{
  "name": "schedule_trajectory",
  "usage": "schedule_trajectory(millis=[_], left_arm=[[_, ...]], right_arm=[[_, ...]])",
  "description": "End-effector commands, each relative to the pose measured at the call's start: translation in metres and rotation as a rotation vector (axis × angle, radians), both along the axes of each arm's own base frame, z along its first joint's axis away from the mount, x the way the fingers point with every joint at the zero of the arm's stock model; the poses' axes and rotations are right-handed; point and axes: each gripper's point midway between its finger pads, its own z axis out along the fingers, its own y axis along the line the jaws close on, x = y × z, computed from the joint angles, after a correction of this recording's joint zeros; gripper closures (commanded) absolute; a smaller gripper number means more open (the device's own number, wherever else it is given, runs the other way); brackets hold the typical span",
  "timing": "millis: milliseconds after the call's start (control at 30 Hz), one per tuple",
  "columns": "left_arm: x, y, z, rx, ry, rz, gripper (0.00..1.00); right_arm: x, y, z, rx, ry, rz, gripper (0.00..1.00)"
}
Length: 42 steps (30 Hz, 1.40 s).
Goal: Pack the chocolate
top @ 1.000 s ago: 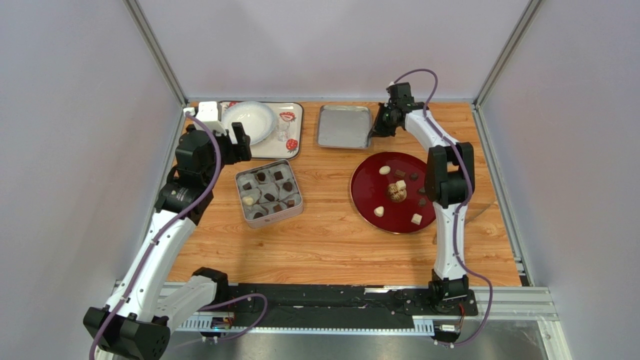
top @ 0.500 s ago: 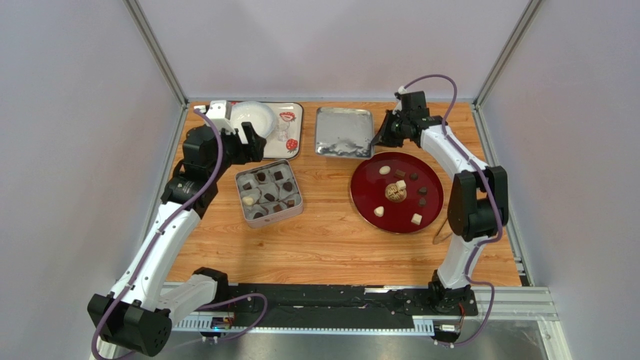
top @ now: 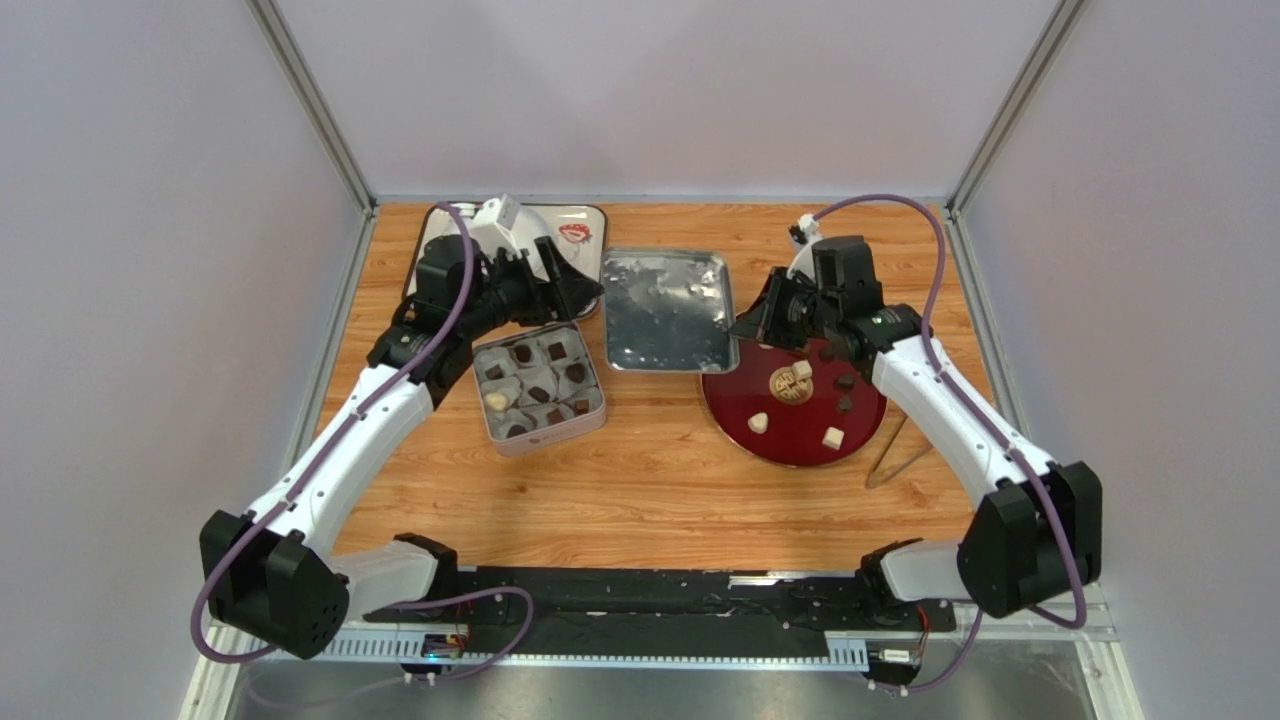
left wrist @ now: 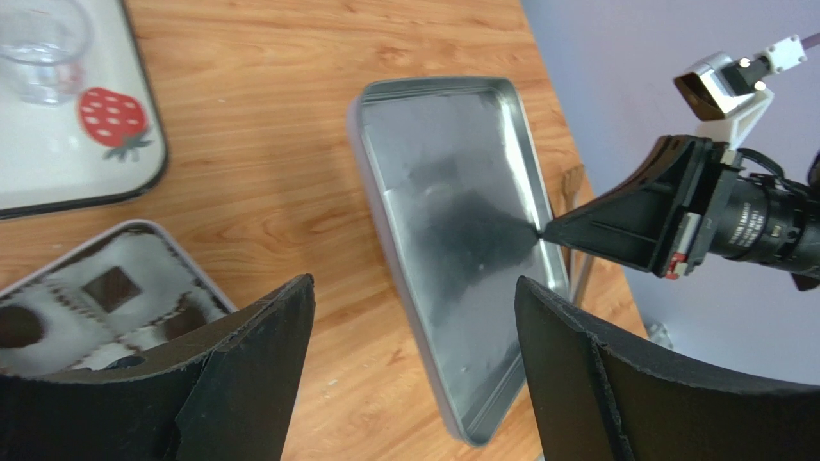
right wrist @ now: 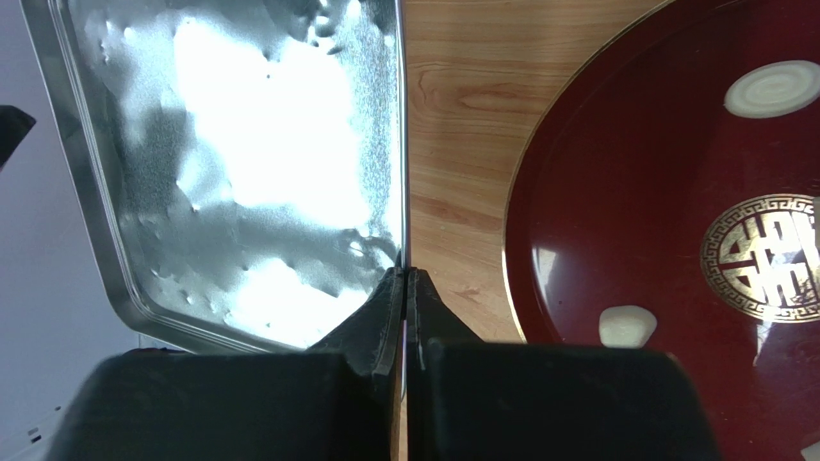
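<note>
The chocolate is in two places. Several dark pieces sit in grey paper cups in the open tin (top: 538,387), whose corner shows in the left wrist view (left wrist: 115,288). A few brown and cream pieces (top: 759,423) lie on the red plate (top: 736,393), and cream ones (right wrist: 770,88) also appear in the right wrist view. My right gripper (top: 744,324) (right wrist: 405,274) is shut on the right rim of the silver lid (top: 669,308) (right wrist: 260,163) (left wrist: 452,230), holding it tilted between tin and plate. Just left of the lid, my left gripper (top: 579,285) (left wrist: 414,288) is open and holds nothing.
A white strawberry-print tray (top: 579,233) (left wrist: 96,125) with a white bowl and a small glass (left wrist: 38,48) stands at the back left. Metal tongs (top: 894,450) lie right of the red plate (right wrist: 626,192). Grey walls enclose the table.
The right arm has carried the lid from the back of the table forward and left, toward the tin. The left arm has swung right, from the white tray toward the lid.
</note>
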Motion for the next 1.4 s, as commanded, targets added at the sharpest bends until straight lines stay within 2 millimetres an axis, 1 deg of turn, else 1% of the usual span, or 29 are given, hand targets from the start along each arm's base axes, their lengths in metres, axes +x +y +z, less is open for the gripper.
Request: schedule_trajectory(millis=[0,67,133,167,233,267,300,367,400,467,533,567,600,667,700,733,767,867,900,967,1000,1067,1100,1167,1200,1267,1300,1333,1367], left_arm=[[-0.010,-0.022,0.035,-0.071,-0.047,-0.039,0.16],[-0.015,-0.025,0.033,-0.077,-0.037,-0.037,0.17],[-0.025,-0.030,0.030,-0.099,-0.022,-0.047,0.18],[-0.028,-0.031,0.024,-0.102,-0.006,-0.049,0.19],[-0.036,-0.036,0.021,-0.118,0.010,-0.057,0.20],[-0.039,-0.036,0.014,-0.114,0.025,-0.053,0.20],[-0.045,-0.041,0.012,-0.123,0.038,-0.066,0.21],[-0.051,-0.046,0.007,-0.128,0.056,-0.082,0.24],[-0.057,-0.051,0.007,-0.136,0.063,-0.098,0.25],[-0.065,-0.057,0.008,-0.152,0.073,-0.119,0.28],[-0.070,-0.060,0.008,-0.161,0.075,-0.123,0.33],[-0.075,-0.063,0.010,-0.172,0.077,-0.134,0.36],[-0.077,-0.064,0.009,-0.172,0.082,-0.138,0.43],[-0.083,-0.067,0.010,-0.173,0.083,-0.151,0.48],[-0.084,-0.067,0.011,-0.172,0.080,-0.152,0.55],[-0.086,-0.068,0.012,-0.172,0.078,-0.152,0.58],[-0.088,-0.069,0.013,-0.168,0.075,-0.159,0.63],[-0.090,-0.069,0.013,-0.139,0.066,-0.162,0.74],[-0.090,-0.069,0.011,-0.124,0.067,-0.162,0.77],[-0.090,-0.068,0.011,-0.093,0.054,-0.168,0.81],[-0.089,-0.067,0.011,-0.081,0.049,-0.170,0.84],[-0.086,-0.065,0.010,-0.033,0.024,-0.174,0.85],[-0.085,-0.064,0.012,-0.017,0.008,-0.178,0.86],[-0.082,-0.062,0.014,0.050,-0.030,-0.195,0.86],[-0.080,-0.061,0.014,0.079,-0.045,-0.202,0.86],[-0.076,-0.059,0.015,0.170,-0.095,-0.235,0.86],[-0.075,-0.059,0.016,0.198,-0.117,-0.245,0.86],[-0.073,-0.059,0.017,0.258,-0.156,-0.271,0.86],[-0.071,-0.058,0.019,0.290,-0.183,-0.276,0.86]], right_arm=[[-0.017,0.009,0.025,0.089,-0.080,0.012,1.00],[-0.026,0.010,0.035,0.110,-0.106,0.011,1.00],[-0.033,0.009,0.033,0.123,-0.102,0.006,1.00],[-0.037,0.009,0.039,0.136,-0.119,0.006,1.00],[-0.042,0.010,0.038,0.153,-0.119,0.009,1.00],[-0.044,0.012,0.042,0.166,-0.129,0.013,1.00],[-0.047,0.011,0.046,0.173,-0.144,0.015,1.00],[-0.051,0.012,0.046,0.175,-0.147,0.017,1.00],[-0.053,0.012,0.049,0.177,-0.155,0.018,1.00],[-0.056,0.013,0.048,0.179,-0.156,0.018,1.00],[-0.060,0.013,0.047,0.184,-0.163,0.021,1.00],[-0.060,0.012,0.049,0.190,-0.166,0.017,1.00],[-0.062,0.012,0.050,0.194,-0.174,0.017,1.00],[-0.064,0.012,0.048,0.195,-0.174,0.016,1.00],[-0.064,0.012,0.047,0.196,-0.174,0.014,1.00],[-0.066,0.012,0.048,0.199,-0.180,0.017,1.00],[-0.067,0.011,0.045,0.197,-0.176,0.015,1.00],[-0.070,0.011,0.045,0.202,-0.180,0.014,0.94],[-0.070,0.010,0.045,0.204,-0.182,0.012,0.88],[-0.072,0.010,0.048,0.209,-0.190,0.012,0.81],[-0.073,0.009,0.049,0.210,-0.190,0.011,0.74],[-0.074,0.007,0.052,0.210,-0.197,0.005,0.64],[-0.074,0.007,0.055,0.209,-0.203,0.003,0.57],[-0.076,0.005,0.058,0.206,-0.203,-0.005,0.49],[-0.076,0.003,0.060,0.208,-0.207,-0.008,0.43],[-0.079,0.004,0.068,0.219,-0.215,-0.004,0.37],[-0.081,0.004,0.072,0.226,-0.217,-0.003,0.32],[-0.081,0.004,0.074,0.230,-0.216,-0.001,0.30],[-0.083,0.005,0.082,0.242,-0.222,0.000,0.28]])
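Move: The metal lid, in the right hand's grip by its right rim, has its middle about 13 cm right of the left hand, 3 cm back and some 5 cm lower. The chocolate box is roughly 7 cm left of the left hand, 2 cm ahead and 23 cm down. From the right hand, the lid's middle is about 10 cm left, roughly level fore and aft and 2 cm up; the red plate is some 10 cm right, 4 cm ahead and 18 cm below. The left fingers close on the lid's left rim near its near corner, after that hand has come back about 8 cm and some 6 cm to the right; they keep hold as the wrist rolls a little at the end. The right hand draws back with the lid, rising slightly, about 8 cm in all, then opens and lets go of the right rim. ##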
